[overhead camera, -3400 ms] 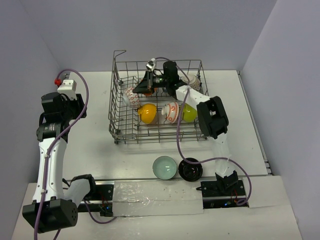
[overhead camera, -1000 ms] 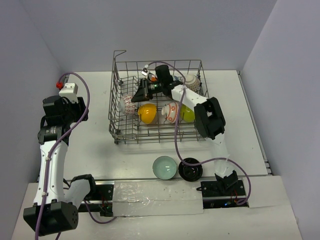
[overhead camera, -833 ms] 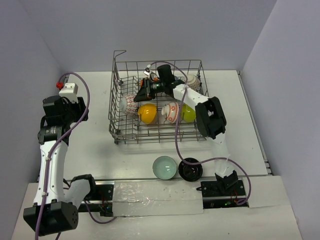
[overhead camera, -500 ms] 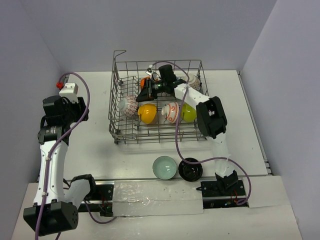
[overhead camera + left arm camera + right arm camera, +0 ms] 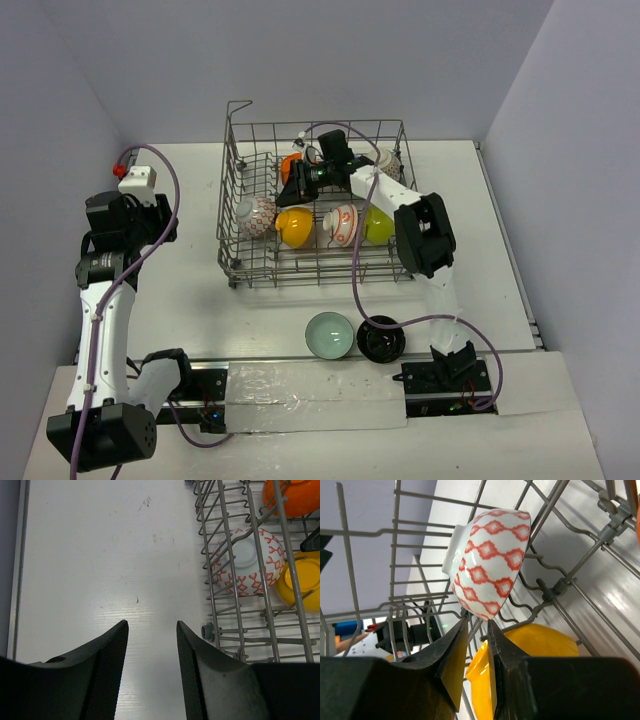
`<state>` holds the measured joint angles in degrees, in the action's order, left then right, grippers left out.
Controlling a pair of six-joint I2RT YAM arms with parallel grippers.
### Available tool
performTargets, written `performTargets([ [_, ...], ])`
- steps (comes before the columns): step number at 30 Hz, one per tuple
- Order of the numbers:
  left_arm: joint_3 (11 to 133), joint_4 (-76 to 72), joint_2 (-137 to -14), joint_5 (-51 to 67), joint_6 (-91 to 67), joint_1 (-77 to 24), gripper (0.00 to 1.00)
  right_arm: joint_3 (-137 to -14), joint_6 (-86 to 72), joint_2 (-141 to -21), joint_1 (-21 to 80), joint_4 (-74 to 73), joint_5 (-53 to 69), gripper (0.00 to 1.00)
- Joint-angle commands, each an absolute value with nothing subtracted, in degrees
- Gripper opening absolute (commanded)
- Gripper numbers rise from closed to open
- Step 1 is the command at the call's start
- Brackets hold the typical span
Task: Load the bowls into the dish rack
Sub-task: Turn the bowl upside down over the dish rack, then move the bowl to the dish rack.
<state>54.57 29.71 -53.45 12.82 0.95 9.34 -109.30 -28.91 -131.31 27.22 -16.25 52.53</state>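
Observation:
The dish rack [image 5: 236,262] holds several bowls standing on edge. A red-and-white bowl [image 5: 255,215] leans at its left end, with a yellow bowl [image 5: 295,226], another patterned bowl [image 5: 343,225] and a lime green bowl [image 5: 377,226] in the same row. An orange bowl [image 5: 292,163] and a white-patterned bowl [image 5: 386,160] are behind. My right gripper [image 5: 283,194] reaches into the rack. Its tips [image 5: 476,625] stand narrowly open just below the red-and-white bowl [image 5: 490,560], which rests on the wires. My left gripper [image 5: 152,625] hangs open over bare table, left of the rack [image 5: 215,575].
A pale teal bowl [image 5: 329,334] and a glossy black bowl [image 5: 381,340] sit upright on the table in front of the rack, near the right arm's base. The rack's raised wire loop [image 5: 238,105] stands at its far left corner. Walls close the table at back and sides.
The right gripper carried the red-and-white bowl down to the left end of the front row, opened its jaws and drew back slightly right. The left arm stayed still.

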Motion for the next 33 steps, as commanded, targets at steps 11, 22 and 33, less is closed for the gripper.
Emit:
performTargets([
  [11,54.58,27.42,-52.47,13.80,0.88,9.32,0.50,-115.83,-12.95,-123.05,29.09,-28.98,49.14,0.05],
  [22,54.84,27.51,-52.65,13.89,0.88,9.32,0.49,-114.87,-5.54,-123.13,34.36,-33.40,46.76,0.04],
  [33,55.20,27.60,-52.73,13.97,0.70,9.32,0.49,-113.20,-1.23,-123.66,38.14,-35.59,45.09,0.04],
])
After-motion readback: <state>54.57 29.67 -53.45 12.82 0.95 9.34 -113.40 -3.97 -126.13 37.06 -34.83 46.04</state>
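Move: The red-patterned bowl, already in the rack, lies from the right hand about 7 cm to the left, 3 cm back and a few centimetres lower. The yellow bowl sits some 6 cm back and 3 cm to the right of the hand, the orange bowl roughly 8 cm ahead and 2 cm to its right, both a little below. From the idle left hand, the red-patterned bowl is about 18 cm to the right, 8 cm ahead and 12 cm lower. Rising some 4 cm while its fingers close on nothing, the right hand then swings back about 7 cm and a few centimetres left, sinking about 3 cm again on the way. It rounds the red-patterned bowl's right side towards its near side, above the gap beside the yellow bowl; the wrist turns about 15 degrees counter-clockwise and rolls, tips dipping a little more. ##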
